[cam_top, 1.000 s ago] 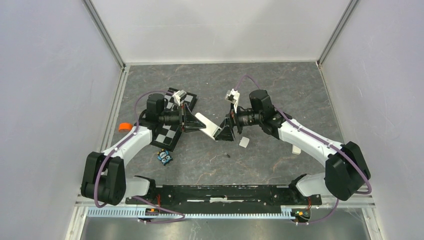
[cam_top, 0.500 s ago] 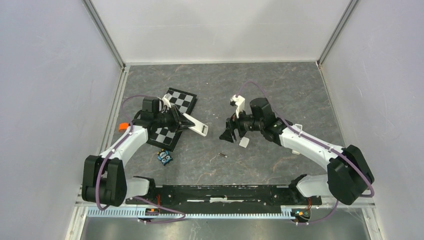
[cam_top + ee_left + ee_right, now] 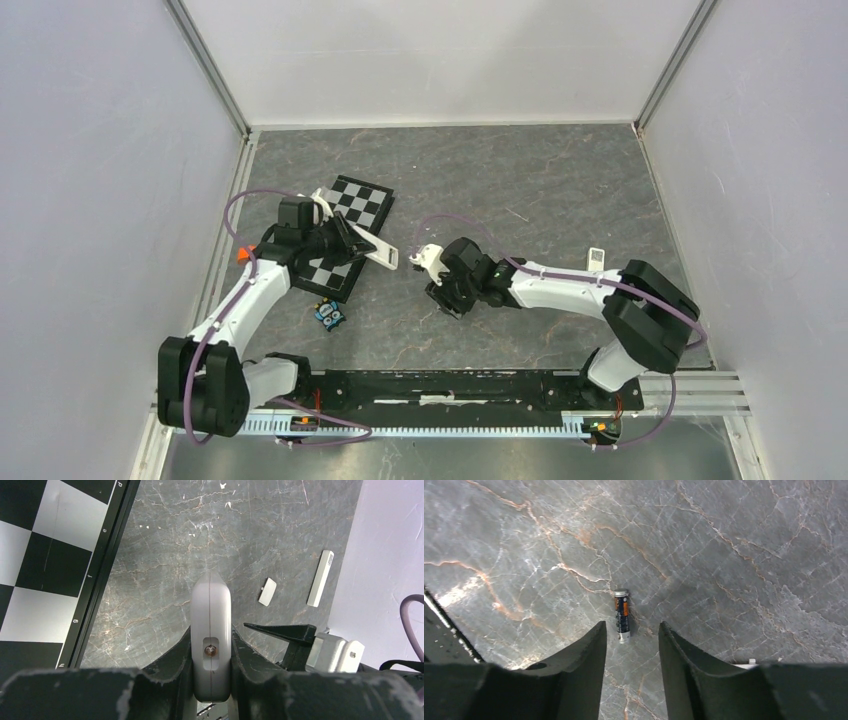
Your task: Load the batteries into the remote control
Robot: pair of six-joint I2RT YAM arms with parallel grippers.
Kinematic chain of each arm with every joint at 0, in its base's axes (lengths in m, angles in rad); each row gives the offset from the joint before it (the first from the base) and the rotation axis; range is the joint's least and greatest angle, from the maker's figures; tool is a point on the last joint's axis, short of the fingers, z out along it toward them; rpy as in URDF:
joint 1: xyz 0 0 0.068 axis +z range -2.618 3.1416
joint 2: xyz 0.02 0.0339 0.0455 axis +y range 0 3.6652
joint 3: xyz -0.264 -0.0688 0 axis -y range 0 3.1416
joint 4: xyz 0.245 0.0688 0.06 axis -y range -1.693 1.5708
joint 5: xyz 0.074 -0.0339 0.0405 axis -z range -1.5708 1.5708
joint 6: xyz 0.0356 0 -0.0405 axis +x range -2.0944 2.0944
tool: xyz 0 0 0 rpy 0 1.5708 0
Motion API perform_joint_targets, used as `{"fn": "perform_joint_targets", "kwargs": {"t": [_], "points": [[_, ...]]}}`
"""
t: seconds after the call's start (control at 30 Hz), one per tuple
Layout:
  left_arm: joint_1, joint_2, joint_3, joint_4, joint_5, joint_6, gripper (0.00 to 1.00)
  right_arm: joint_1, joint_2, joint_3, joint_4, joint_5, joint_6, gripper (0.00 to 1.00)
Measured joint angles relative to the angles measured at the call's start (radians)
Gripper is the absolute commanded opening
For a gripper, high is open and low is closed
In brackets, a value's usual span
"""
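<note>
The white remote control (image 3: 378, 254) is clamped in my left gripper (image 3: 362, 247) and held above the floor beside the chessboard. In the left wrist view the remote (image 3: 211, 605) stands edge-on between the fingers, with a metal contact showing in its near end. One battery (image 3: 622, 616), dark with an orange band, lies on the stone floor just ahead of my right gripper (image 3: 632, 626). That gripper is open and low over the floor (image 3: 447, 302), with the battery between its fingertips' line. The second battery is out of view.
The checkered board (image 3: 352, 214) lies under the left arm. A small blue toy (image 3: 328, 314) sits near its front corner. A small white square piece (image 3: 268, 591) and a slim white strip (image 3: 320, 578) lie on the floor by the right wall.
My right gripper let go of the remote's end, swung left and down to the floor over a battery that dropped there. My left gripper pulled the remote back left.
</note>
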Motion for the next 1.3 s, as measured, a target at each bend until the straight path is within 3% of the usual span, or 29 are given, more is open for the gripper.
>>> {"fn": "perform_joint_targets", "kwargs": {"t": [0.37, 0.8, 0.9, 1.1, 1.3], "points": [[0.000, -0.026, 0.000, -0.002, -0.010, 0.000, 0.02, 0.038, 0.071, 0.051, -0.055, 0.077, -0.023, 0.40], [0.000, -0.093, -0.061, 0.034, -0.024, -0.008, 0.02, 0.047, 0.155, 0.136, -0.121, 0.192, 0.066, 0.06], [0.000, -0.145, -0.140, 0.116, -0.023, -0.044, 0.02, 0.037, 0.170, 0.154, -0.125, 0.213, 0.131, 0.00], [-0.010, -0.214, -0.311, 0.312, -0.025, -0.156, 0.02, -0.029, 0.170, 0.159, -0.124, 0.200, 0.285, 0.00], [-0.072, -0.174, -0.404, 0.539, -0.046, -0.263, 0.02, -0.123, 0.125, 0.156, -0.081, 0.094, 0.456, 0.00]]}}
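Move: The loose battery lies on the table almost beneath the right fingertips, about 3 cm below and roughly 1 cm ahead. The loose cover is about 4 cm ahead and 8 cm to that hand's right, on the table. The remote, held by the left hand, is some 8 cm ahead, 14 cm left and 8 cm above the right hand. From the left hand the battery is roughly 17 cm right, 8 cm back and 12 cm below. The battery is pinched by the right fingertips: the hand sinks about 2 cm, closes from half open while it starts forward, then carries on to about 5 cm forward in all, turning clockwise some 30 degrees and rising at the end. Late on, the left hand, still gripping the remote, tilts and brings it about 2 cm each back, down and right, towards the right hand. ##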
